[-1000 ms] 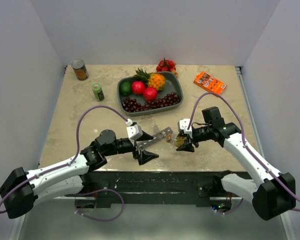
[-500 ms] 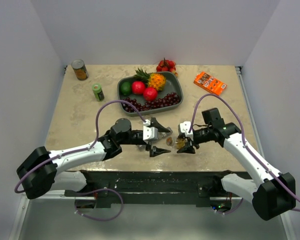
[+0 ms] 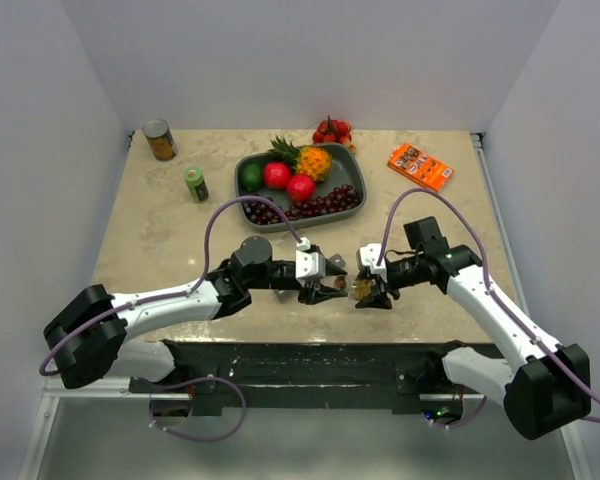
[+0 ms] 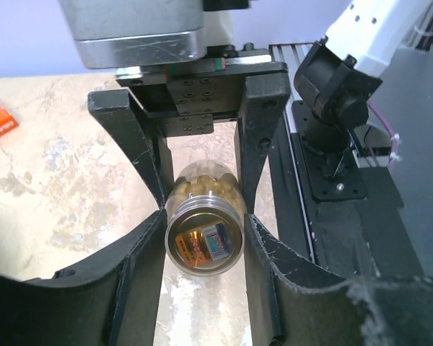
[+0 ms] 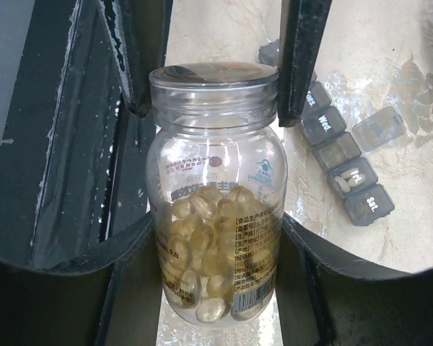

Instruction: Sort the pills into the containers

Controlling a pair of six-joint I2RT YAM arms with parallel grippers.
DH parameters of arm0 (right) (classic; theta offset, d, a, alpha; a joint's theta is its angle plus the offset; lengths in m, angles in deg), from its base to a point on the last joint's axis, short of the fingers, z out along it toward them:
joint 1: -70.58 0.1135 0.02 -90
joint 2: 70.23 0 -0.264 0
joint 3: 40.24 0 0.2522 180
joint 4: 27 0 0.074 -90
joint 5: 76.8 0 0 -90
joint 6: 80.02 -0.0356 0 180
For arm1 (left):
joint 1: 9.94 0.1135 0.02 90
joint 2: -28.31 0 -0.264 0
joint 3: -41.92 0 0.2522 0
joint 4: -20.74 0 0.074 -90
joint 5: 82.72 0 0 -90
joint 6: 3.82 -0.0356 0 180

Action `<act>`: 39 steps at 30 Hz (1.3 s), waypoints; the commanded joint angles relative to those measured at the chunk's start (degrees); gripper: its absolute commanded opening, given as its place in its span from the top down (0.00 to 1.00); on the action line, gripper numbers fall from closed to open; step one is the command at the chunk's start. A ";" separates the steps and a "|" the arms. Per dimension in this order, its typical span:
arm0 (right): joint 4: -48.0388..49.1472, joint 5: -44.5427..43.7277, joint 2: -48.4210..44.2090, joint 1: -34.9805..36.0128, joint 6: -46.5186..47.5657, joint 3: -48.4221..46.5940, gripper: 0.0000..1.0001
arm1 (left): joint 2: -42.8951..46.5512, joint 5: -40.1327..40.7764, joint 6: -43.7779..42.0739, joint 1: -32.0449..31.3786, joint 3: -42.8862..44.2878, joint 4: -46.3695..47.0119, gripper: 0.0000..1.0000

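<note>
A clear pill bottle [image 5: 215, 238] part full of yellow capsules lies level between both grippers, just above the table near its front edge. My right gripper [image 5: 216, 231] is shut on its body. My left gripper [image 4: 204, 216] has its fingers [image 5: 141, 58] pressed on both sides of the bottle's lid [image 4: 204, 240]. In the top view the grippers meet tip to tip, the left gripper [image 3: 330, 288] and the right gripper [image 3: 367, 291]. The dark-grey pill containers strip [image 5: 346, 155] lies on the table beyond the bottle, one lid [image 5: 379, 128] open; in the top view it is mostly hidden.
A grey fruit tray [image 3: 352, 172] stands at the back centre. A can [image 3: 160, 140] and a green bottle [image 3: 196, 183] stand back left. An orange box [image 3: 420, 165] lies back right. Red fruit [image 3: 332, 130] lies behind the tray. The table's front edge is close below the grippers.
My left arm has swung right from the table's front middle to the bottle, and its jaws now sit around the lid. The right arm has held the bottle almost still.
</note>
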 commanded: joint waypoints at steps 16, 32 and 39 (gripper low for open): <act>8.11 -2.30 -0.04 -0.08 -8.99 -0.55 1.00 | -0.81 25.91 67.47 -1.02 15.41 -36.86 0.92; 6.62 -1.07 -0.83 -1.05 -7.50 -0.81 1.00 | 17.20 23.62 36.20 1.70 1.98 -23.95 0.06; 3.36 1.03 -0.74 -1.05 -2.76 -1.08 0.99 | 26.71 8.69 7.74 1.61 -14.90 4.34 0.01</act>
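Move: The left hand already has the bottle's lid between its fingers, level with them. The pill bottle's middle lies about 4 cm to this hand's right, held sideways by the right hand, whose own fingers are some 6 cm to the right of the lid. From the left hand, the pill organizer lies roughly 4 cm ahead, 6 cm left and 12 cm down; the fruit tray is about 23 cm ahead, 9 cm left and 10 cm down. Left twists the lid some 70 degrees counter-clockwise facing its top, opens, withdraws about 7 cm left; right keeps hold. ##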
